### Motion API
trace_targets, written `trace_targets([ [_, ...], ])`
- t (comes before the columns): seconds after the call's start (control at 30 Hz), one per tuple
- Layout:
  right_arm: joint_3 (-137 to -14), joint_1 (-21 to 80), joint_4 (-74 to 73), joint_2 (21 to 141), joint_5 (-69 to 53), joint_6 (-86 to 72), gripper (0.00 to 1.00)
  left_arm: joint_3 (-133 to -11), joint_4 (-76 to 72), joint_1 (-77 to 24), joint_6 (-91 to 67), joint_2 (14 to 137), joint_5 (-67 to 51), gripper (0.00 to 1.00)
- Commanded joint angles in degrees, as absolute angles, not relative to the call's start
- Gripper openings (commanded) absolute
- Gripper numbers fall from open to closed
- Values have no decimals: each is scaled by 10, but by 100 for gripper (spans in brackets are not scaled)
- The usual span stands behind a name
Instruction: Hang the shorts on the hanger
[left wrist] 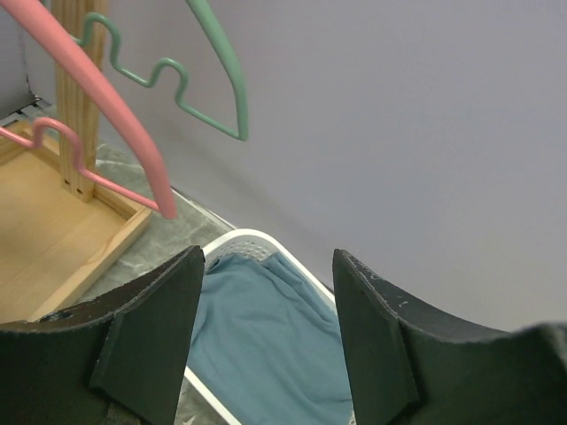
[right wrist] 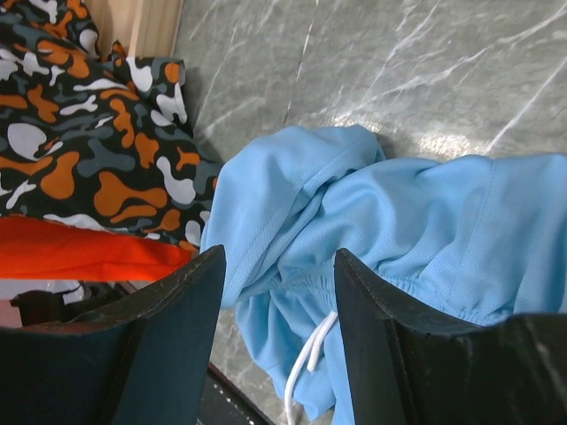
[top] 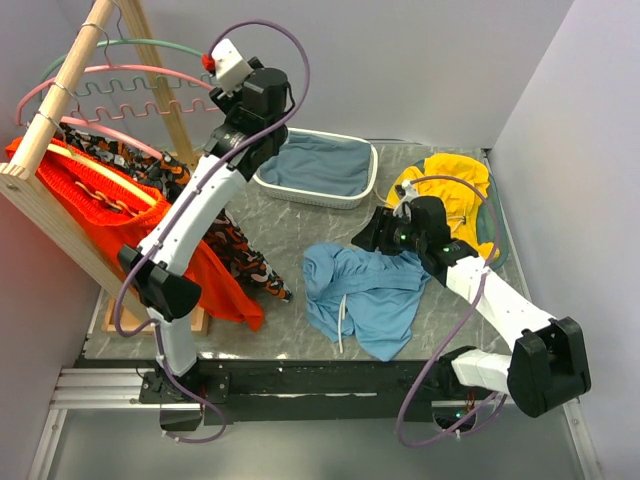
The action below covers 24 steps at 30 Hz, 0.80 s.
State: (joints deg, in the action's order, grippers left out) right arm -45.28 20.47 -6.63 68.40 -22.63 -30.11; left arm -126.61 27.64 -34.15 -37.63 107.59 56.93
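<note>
The light blue shorts [top: 362,292] lie crumpled on the marble table, their white drawstring [right wrist: 307,361] showing below the gathered waistband. My right gripper [top: 372,236] hovers at their right side, open with nothing between its fingers; in the right wrist view the shorts [right wrist: 399,221] fill the space below the right gripper [right wrist: 279,270]. The pink hanger [top: 120,72] hangs on the wooden rack at the back left. My left gripper [top: 218,82] is raised by the pink hanger's right end [left wrist: 106,106]. The left gripper [left wrist: 270,270] is open and empty, a little apart from the hanger.
A green hanger [top: 150,45] hangs behind the pink one. Bright orange shorts [top: 90,200] and a camouflage garment [top: 240,255] drape from the wooden rack [top: 55,115]. A white basket [top: 300,197] holds teal cloth. A yellow garment [top: 450,185] lies at the back right.
</note>
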Motion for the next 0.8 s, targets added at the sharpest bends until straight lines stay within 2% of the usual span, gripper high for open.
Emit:
trace_targets([
  [0.0,-468,204,-47,693,-253,-293,60,-1281,297,-330,-397,1030,562,65],
  [0.37,-468,205,-51,718,-279,-295,60,-1278,345,-273,-461,1005,505,64],
  [0.77,-470,205,-51,728,-278,-294,60,-1259,330,-230,-476,1000,460,63],
])
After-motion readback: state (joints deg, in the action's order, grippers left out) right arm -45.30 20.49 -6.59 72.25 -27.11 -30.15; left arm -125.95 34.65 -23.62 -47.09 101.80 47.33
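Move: The pink hanger's right tip is about 7 cm ahead of the left hand, 8 cm to its left and 4 cm lower; the green hanger's tip hangs some 7 cm farther out, with the basket about 8 cm ahead, 12 cm right and 40 cm below. From the right hand, the blue shorts lie roughly 7 cm back, 2 cm left and 15 cm down. The open left hand slides about 8 cm left towards the pink hanger's tip, the right sinking slightly over the shorts. ##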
